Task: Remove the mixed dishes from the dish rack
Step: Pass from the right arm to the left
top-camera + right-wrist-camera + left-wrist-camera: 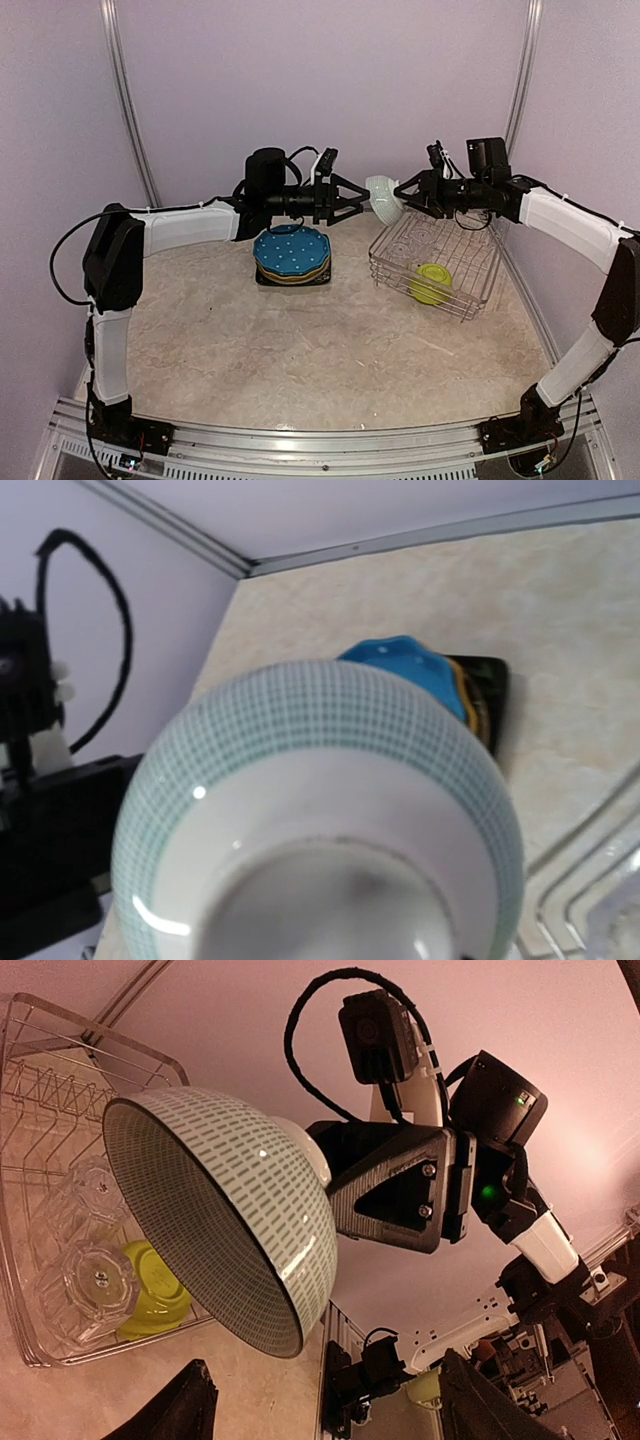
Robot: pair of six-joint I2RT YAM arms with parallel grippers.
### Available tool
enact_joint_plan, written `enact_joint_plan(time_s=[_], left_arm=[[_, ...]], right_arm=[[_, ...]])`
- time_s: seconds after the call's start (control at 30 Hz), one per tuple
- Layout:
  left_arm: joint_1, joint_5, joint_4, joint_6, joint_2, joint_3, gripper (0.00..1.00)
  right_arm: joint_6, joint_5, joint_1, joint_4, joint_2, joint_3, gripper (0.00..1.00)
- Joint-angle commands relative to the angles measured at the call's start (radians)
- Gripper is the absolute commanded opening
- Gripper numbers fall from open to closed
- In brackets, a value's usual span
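My right gripper (402, 193) is shut on the foot of the pale grey-green bowl (383, 198), holding it on its side in the air above the dish rack's (470, 305) left end. The bowl (320, 820) fills the right wrist view and hides the fingers. My left gripper (358, 200) is open, level with the bowl and just left of its rim; the bowl (220, 1220) hangs ahead of its fingers (190, 1405). A lime-green bowl (432, 283) and two clear glasses (90, 1280) lie in the rack. The blue dotted plate (291, 250) tops a stack on the black square plate (322, 280).
The plate stack sits on the table left of the rack, below my left gripper. The rack stands close to the right wall (580, 130). The back wall (320, 80) runs just behind both grippers.
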Motion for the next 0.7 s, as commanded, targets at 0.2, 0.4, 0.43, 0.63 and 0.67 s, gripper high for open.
enact_joint_plan(time_s=[0.2,0.4,0.43,0.63,0.67], left_arm=[[-0.004,0.077,0.14,-0.073,0.018,0.017,0.51],[0.0,0.109,0.209,-0.124,0.018,-0.006,0.37],[0.002,0.111,0.216,-0.129,0.015,-0.009,0.34],[0.016,0.113,0.261,-0.172,0.009,-0.017,0.12],[0.016,0.111,0.261,-0.173,0.007,-0.017,0.07]], right_arm=[[0.055,-0.087,0.046,0.181,0.019,-0.014,0.21],[0.08,-0.111,0.053,0.232,0.018,-0.037,0.21],[0.085,-0.114,0.053,0.24,0.017,-0.044,0.21],[0.114,-0.14,0.055,0.306,0.016,-0.07,0.21],[0.118,-0.146,0.055,0.314,0.015,-0.074,0.21]])
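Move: The checked bowl, held by its foot in the right fingers, has its middle about 5 cm to the right of the open left hand, roughly level with it and straight across. The stacked plates lie about 16 cm to the left hand's left, 5 cm farther out and some 25 cm below. From the right hand the bowl's middle is about 4 cm left, 1 cm ahead and 2 cm below; the rack's middle is about 12 cm right, 2 cm ahead and 21 cm down. Raise the left gripper about 3 cm, easing back about 1 cm, and close its wide-open fingers almost shut around the bowl's near rim. Meanwhile keep the right hand's grip on the foot and carry the bowl about 3.5 cm left towards the left fingers, rising a little and drawing slightly back, turning the wrist some 10 degrees. ##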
